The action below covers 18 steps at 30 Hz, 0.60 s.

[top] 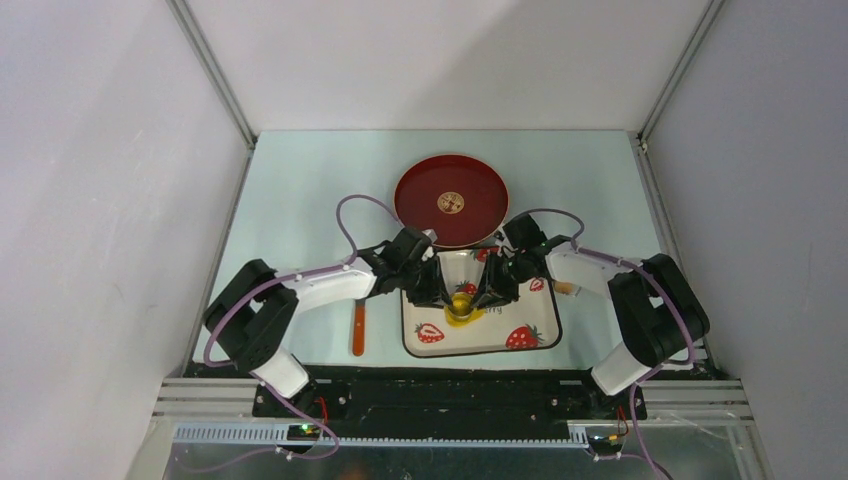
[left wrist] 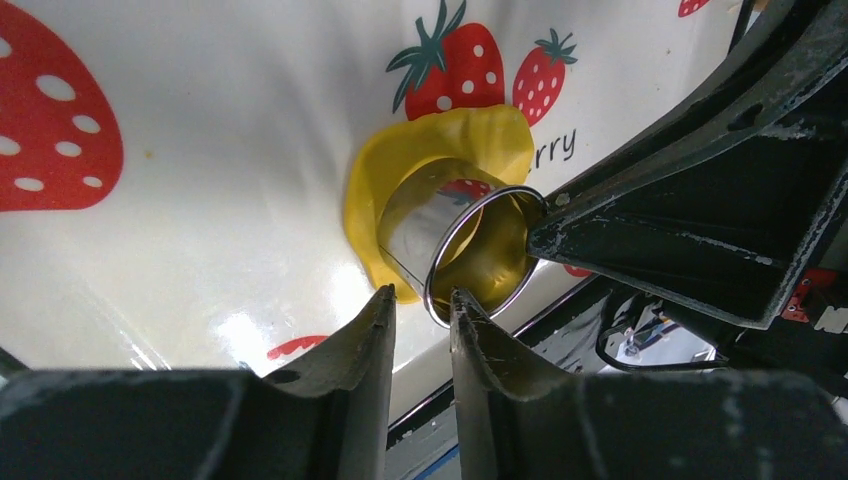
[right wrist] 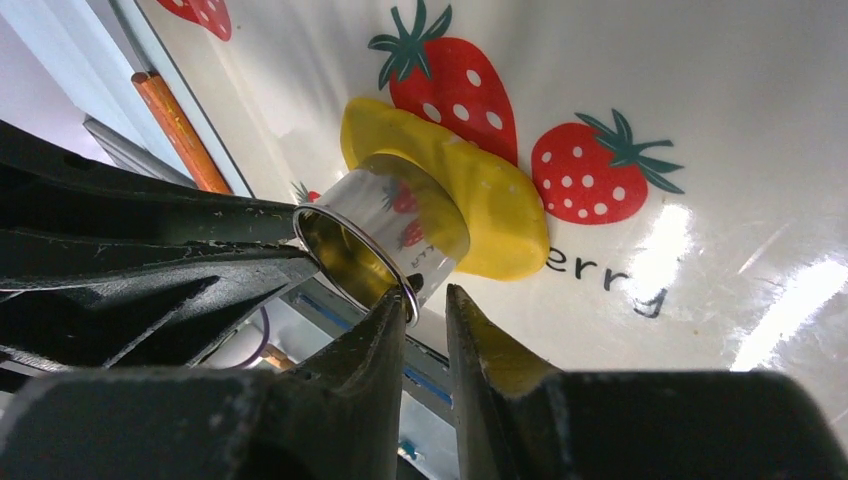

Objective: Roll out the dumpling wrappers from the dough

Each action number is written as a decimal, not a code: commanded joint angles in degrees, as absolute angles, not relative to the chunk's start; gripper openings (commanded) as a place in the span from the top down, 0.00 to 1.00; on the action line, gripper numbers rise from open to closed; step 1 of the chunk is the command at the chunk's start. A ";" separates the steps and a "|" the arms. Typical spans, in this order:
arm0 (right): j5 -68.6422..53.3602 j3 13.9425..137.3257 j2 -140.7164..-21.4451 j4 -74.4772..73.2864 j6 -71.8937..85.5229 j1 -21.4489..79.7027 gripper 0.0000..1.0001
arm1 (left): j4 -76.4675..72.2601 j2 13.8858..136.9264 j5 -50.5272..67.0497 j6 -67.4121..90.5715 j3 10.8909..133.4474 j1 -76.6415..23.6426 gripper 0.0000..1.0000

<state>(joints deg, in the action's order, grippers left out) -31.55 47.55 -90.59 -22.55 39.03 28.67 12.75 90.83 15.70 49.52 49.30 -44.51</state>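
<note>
A flattened patch of yellow dough (top: pixel 466 319) (left wrist: pixel 470 130) (right wrist: pixel 495 205) lies on the strawberry-print tray (top: pixel 500 342) (left wrist: pixel 200 150) (right wrist: pixel 720 70). A shiny metal ring cutter (top: pixel 461 303) (left wrist: pixel 425 215) (right wrist: pixel 425 215) stands upright on the dough. My left gripper (top: pixel 440 290) (left wrist: pixel 422 297) pinches the cutter's wall from the left, one finger inside the ring and one outside. From the opposite side my right gripper (top: pixel 490 287) (right wrist: pixel 425 295) holds the rim the same way. Dumpling wrappers are out of view.
A red round plate (top: pixel 450 200) with a gold emblem sits just behind the tray. An orange-handled tool (top: pixel 358 328) (right wrist: pixel 180 130) lies on the table left of the tray. A wooden piece (top: pixel 565 288) shows behind my right arm.
</note>
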 commanded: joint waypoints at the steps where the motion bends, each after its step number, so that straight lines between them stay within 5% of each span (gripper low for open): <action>1: -32.96 49.39 -91.67 -20.17 39.52 29.00 0.75 | 11.54 91.79 16.33 49.07 51.45 -44.86 0.70; 8: -33.52 49.39 -92.37 -19.30 39.67 29.00 0.83 | 11.58 92.62 16.40 49.11 51.65 -45.12 0.76; 14: -33.35 49.39 -92.93 -19.61 39.45 29.05 0.97 | 11.59 93.48 16.22 49.26 51.64 -45.13 0.98; 18: -32.66 49.39 -93.40 -20.38 39.01 29.08 1.00 | 11.54 94.54 16.23 49.46 51.57 -45.21 1.00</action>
<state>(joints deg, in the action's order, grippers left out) -33.74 47.70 -92.09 -21.21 38.98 28.77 11.94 92.90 15.70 49.54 50.22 -44.82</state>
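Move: The metal ring cutter stands upright in the yellow dough between the hands. Its middle is about 3 cm right of the left hand and 2 cm left of the right one, some 2 cm below both, with its rim already between each pair of part-open fingers. The dough spreads around its foot, about 4 cm down. From the left hand, the scraper lies about 17 cm left and 1 cm back, and the red plate 20 cm straight ahead. Both grippers shut on the thin rim of the ring cutter from opposite sides, each pinching the wall with one finger inside and one outside, going from about a third or a quarter open to almost fully closed. The hands otherwise stay nearly in place: the left sinks roughly half a centimetre, the right eases about half a centimetre left, fingers still slanting down. ##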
